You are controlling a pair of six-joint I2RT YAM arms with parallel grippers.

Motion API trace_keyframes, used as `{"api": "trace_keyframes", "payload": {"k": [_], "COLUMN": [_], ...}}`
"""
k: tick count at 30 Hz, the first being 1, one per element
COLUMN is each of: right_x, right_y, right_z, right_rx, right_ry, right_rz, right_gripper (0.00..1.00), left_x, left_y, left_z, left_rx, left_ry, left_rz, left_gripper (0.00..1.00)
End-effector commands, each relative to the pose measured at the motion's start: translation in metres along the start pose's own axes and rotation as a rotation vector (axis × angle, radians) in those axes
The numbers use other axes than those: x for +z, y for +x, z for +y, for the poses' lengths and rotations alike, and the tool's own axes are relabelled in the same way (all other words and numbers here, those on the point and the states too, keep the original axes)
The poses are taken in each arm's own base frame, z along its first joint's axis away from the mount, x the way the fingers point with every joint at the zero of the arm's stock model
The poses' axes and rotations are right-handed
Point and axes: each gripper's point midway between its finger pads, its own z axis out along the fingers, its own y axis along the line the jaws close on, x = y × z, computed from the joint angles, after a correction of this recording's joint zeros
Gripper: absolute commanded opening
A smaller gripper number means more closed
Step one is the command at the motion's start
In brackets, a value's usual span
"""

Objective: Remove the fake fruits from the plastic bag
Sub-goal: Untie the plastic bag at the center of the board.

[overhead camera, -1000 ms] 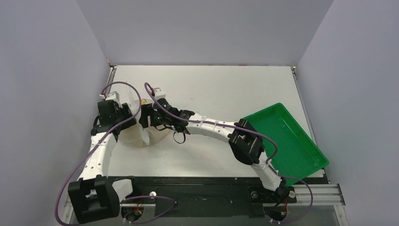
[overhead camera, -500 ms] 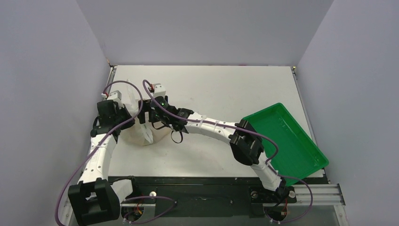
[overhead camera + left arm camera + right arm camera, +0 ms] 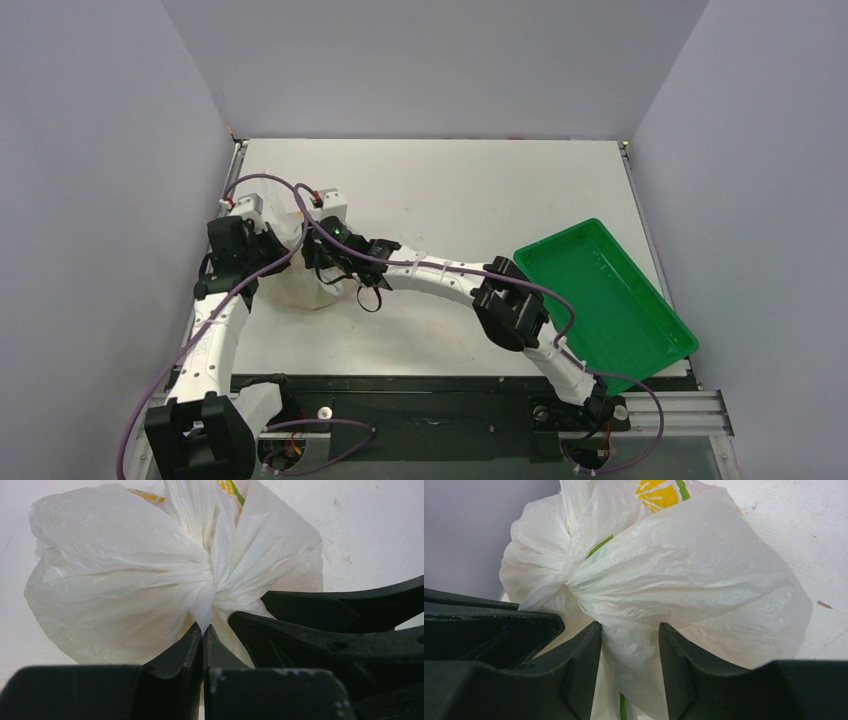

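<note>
The plastic bag (image 3: 300, 288) is a crinkly white bundle at the left of the table, with a yellow and green print near its top (image 3: 656, 492). The fake fruits are hidden inside it. My left gripper (image 3: 202, 628) is shut on a bunched fold of the bag (image 3: 150, 580). My right gripper (image 3: 630, 629) comes in beside it from the right. Its jaws stand apart with a hanging fold of the bag (image 3: 684, 570) between them. In the top view both grippers, the left (image 3: 283, 250) and the right (image 3: 312, 255), meet over the bag.
A green rectangular tray (image 3: 655, 345) lies at the right edge of the table, partly over the rim. Grey walls enclose the table on the left, back and right. My right arm (image 3: 450, 280) stretches across the middle of the table.
My left gripper has shut on the bag's plastic. My right gripper moved a little down at the bag and its jaws narrowed round a fold.
</note>
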Motion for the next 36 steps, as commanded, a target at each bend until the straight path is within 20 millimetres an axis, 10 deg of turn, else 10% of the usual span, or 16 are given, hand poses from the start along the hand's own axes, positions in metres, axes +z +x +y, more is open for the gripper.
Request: {"api": "trace_keyframes", "payload": {"k": [1,8,20,31,36], "right_x": [-0.007,-0.013,-0.064,-0.073,-0.077], "right_y": [-0.032,-0.045,-0.058,-0.03,-0.034], "right_z": [0.007,-0.017,-0.072,-0.094,-0.09], "right_rx": [0.047,0.163,0.328,0.363,0.365], "right_ry": [0.001,-0.022,-0.343,-0.405,-0.411], "right_rz": [-0.098,-0.093,0.01,0.088,0.088], "right_gripper": [0.36,0.0,0.0,0.0,0.0], "left_x": [-0.005,-0.007,-0.023,-0.036,-0.049], "left_y": [-0.022,-0.024,-0.036,-0.043,-0.056], "left_z": [-0.012,0.002,0.042,0.026,0.008], "left_rx": [0.042,0.027,-0.037,-0.01,0.034], "left_ry": [0.052,-0.034,-0.24,-0.165,-0.084], "left_rz": [-0.087,-0.097,-0.156,-0.2,-0.281], "left_gripper": [0.0,0.0,0.0,0.0,0.28]}}
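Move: The loose plastic the right fingers are about to shut on already hangs between them, about 1 cm below the hand point. From that hand the bag's knot is some 5 cm left, 1 cm ahead and 1 cm lower, while the bag body centres about 2 cm ahead, 3 cm left and 7 cm down. From the left hand, its fingers shut on the bag's tail, the knot lies about 3 cm ahead, 1 cm right and 2 cm down. The right hand shuts its half-open fingers on the loose plastic beside the knot and drags it quickly some 12 cm to the right, swinging forward about 3 cm on the way before easing back, its fingers tipping down some 20 degrees as the wrist rolls its left side up. Against this the left hand keeps its pinch on the tail and draws about 4 cm left with a small counter-clockwise turn, then lifts about 3 cm and starts opening its fingers at the end. ##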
